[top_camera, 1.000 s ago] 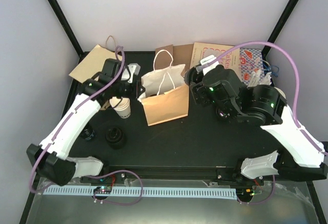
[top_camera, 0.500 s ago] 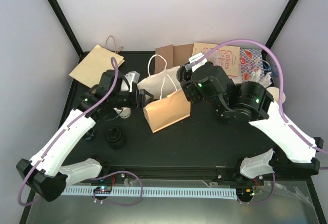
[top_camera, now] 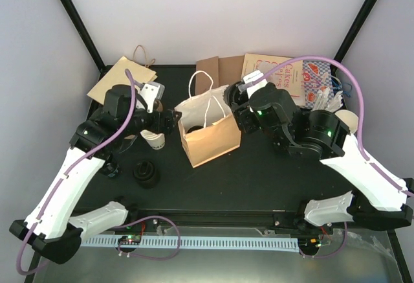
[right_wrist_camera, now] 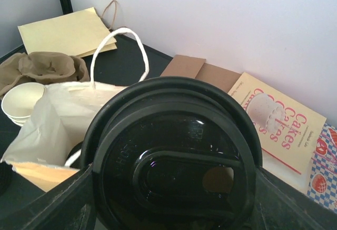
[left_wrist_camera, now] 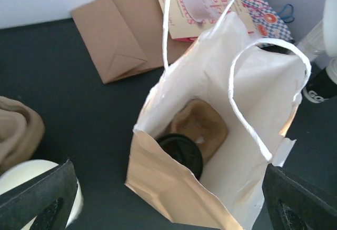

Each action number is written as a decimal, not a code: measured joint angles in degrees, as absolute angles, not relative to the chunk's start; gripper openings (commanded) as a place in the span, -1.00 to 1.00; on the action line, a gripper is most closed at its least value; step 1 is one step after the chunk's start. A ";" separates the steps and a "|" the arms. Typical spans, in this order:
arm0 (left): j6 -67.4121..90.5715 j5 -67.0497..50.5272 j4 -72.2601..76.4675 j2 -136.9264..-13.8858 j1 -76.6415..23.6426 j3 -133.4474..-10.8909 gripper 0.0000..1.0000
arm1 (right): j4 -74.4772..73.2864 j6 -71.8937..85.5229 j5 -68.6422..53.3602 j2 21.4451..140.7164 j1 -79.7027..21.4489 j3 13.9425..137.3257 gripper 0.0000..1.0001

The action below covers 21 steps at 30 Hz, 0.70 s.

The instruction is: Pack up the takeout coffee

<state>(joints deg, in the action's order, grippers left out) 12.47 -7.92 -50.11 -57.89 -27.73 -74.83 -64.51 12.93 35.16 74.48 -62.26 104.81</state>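
The takeout coffee (right_wrist_camera: 174, 156) fills the right wrist view: I see only its round black lid, with my right gripper (right_wrist_camera: 174, 193) shut on it from both sides. It hangs just beyond the right rim of the open tan paper bag (top_camera: 210, 137). Inside the bag (left_wrist_camera: 174, 193) stand another black-lidded cup (left_wrist_camera: 181, 153) and a brown pulp tray (left_wrist_camera: 202, 127). My left gripper (top_camera: 169, 122) stands open at the bag's left side, holding nothing; in its wrist view the fingers (left_wrist_camera: 45, 198) frame the bag.
White lidless cups (top_camera: 154, 138) and black lids (top_camera: 145, 173) sit left of the bag. Pulp trays (right_wrist_camera: 45, 67) lie behind them. Flat paper bags (top_camera: 119, 79), brown sleeves (top_camera: 217, 68) and a cake card (top_camera: 278, 72) lie along the back.
My left gripper was shut at the bag's left rim; it has opened and drawn back a little. The bag has settled upright. My right gripper carried the coffee leftward to the bag.
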 measured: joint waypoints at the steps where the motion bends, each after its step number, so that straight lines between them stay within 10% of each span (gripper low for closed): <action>1: 10.96 -7.97 -50.09 -58.04 -27.16 -75.29 0.97 | -64.36 12.93 35.14 74.13 -62.26 104.38 0.43; 21: -9.69 -18.55 -50.81 -77.12 -22.94 -87.64 0.85 | -64.66 15.18 33.61 69.65 -62.26 101.65 0.44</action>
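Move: The far left corner of the paper bag's rim lies about 6 cm ahead of the empty left hand, 3 cm to its right and 6 cm below. The lidded cup already in the bag is also 6 cm ahead, 7 cm right and some 18 cm down. The cup stack stands about 6 cm ahead and 10 cm left, 23 cm down. From the right hand, holding a black-lidded cup, the bag's mouth is roughly 12 cm left, 6 cm ahead and 14 cm below. Forward about 7 cm, then also some 4 cm to the right, the wide-open left hand travels towards the far left corner of the bag's rim, rising slightly before sinking again, while its wrist turns about 20 degrees, mostly clockwise. The right hand keeps its grip on the black-lidded cup and eases about 2 cm right and a little back, away from the bag. ##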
